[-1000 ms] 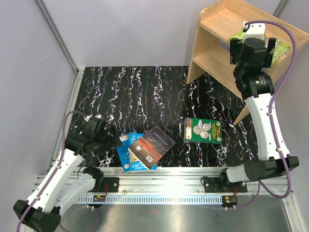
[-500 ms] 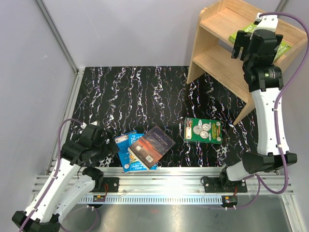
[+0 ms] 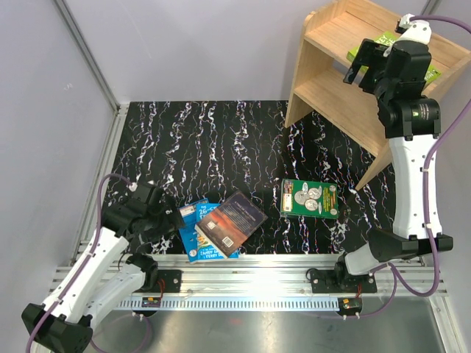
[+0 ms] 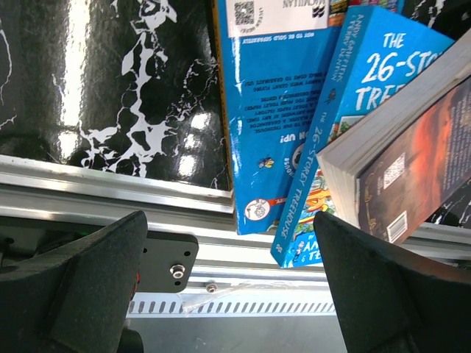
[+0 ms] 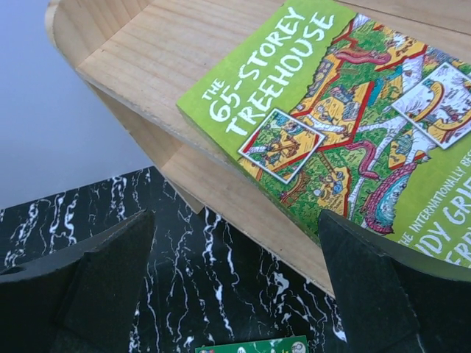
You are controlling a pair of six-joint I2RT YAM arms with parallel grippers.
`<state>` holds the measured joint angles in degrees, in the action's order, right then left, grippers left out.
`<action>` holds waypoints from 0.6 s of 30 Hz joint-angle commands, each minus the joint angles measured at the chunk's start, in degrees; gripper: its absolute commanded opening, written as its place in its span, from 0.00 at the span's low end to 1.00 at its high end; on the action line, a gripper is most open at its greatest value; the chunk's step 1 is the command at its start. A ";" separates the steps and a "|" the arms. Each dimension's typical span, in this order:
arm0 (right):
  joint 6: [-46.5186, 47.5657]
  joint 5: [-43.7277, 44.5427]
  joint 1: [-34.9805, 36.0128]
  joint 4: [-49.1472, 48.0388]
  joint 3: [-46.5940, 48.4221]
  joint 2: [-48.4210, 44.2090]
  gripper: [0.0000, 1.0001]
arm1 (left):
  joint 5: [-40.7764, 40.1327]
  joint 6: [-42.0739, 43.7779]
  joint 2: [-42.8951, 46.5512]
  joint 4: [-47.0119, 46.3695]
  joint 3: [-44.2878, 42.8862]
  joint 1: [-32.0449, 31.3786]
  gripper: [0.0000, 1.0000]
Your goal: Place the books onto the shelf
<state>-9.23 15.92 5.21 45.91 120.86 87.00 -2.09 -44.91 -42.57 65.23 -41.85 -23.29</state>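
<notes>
The wooden shelf (image 3: 329, 37) stands at the back right, and a lime green book (image 5: 331, 125) lies flat on its upper tier (image 5: 147, 44). My right gripper (image 3: 366, 71) hangs open over that tier's front edge, close to the lime book and holding nothing. On the black mat lie two blue books (image 3: 193, 235) with a dark brown-red book (image 3: 232, 218) leaning across them. A dark green book with coins (image 3: 310, 198) lies alone to their right. My left gripper (image 3: 171, 222) is open just left of the blue books (image 4: 272, 110), low over the mat's near edge.
An aluminium rail (image 3: 243, 266) runs along the near edge of the black marbled mat (image 3: 213, 140), right under my left gripper (image 4: 232, 287). Grey walls close in the left and the back. The shelf's lower tier (image 3: 335, 92) is bare wood.
My right gripper has turned and shifted slightly, still close to the lime green book on the shelf. My left arm has shifted slightly beside the blue books.
</notes>
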 commanded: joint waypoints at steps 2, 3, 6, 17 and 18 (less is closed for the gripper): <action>-3.42 -7.56 0.67 9.73 1.04 -0.08 1.00 | 1.82 1.31 -0.59 -4.14 -3.86 -0.09 0.99; -3.51 -8.44 1.20 9.38 1.22 -0.77 1.00 | 1.82 1.49 -0.59 -4.58 -4.03 0.00 0.99; -2.03 -7.41 6.79 9.28 2.01 -1.74 1.00 | 4.54 2.19 -1.29 -6.52 -4.56 0.00 0.99; -30.83 -19.49 27.92 -6.41 -32.11 -15.08 1.00 | 12.36 6.31 -10.42 -15.74 -7.98 -0.09 0.99; -36.15 -21.53 27.92 -13.67 -43.92 -19.72 1.00 | 12.89 6.67 -11.56 -16.45 -8.42 -0.09 0.99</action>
<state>-24.64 4.78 33.36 45.15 95.44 74.78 6.00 -40.84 -52.21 54.72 -46.61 -23.29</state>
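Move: The brown book lies about 38 cm to the right gripper's left, some 24 cm back towards the base and 46 cm below. The green book is nearer on that route, 15 cm back, 11 cm left and just as far down; the 65-Storey book is on the shelf, 8 cm ahead, 7 cm right and 8 cm below. From the left gripper, the brown book is about 21 cm right and 5 cm ahead, the 26-Storey book 10 cm right and 3 cm ahead, both 10 cm below. Sweep the open right gripper away from the shelf, some 20 cm left and 10 cm back, gathering speed and dropping about 10 cm, half of that right at the end, towards the brown book; swing it about 35 degrees counter-clockwise while tipping the fingers down. Ease the open left gripper about 4 cm forward and as far right towards the books, rising slightly. ##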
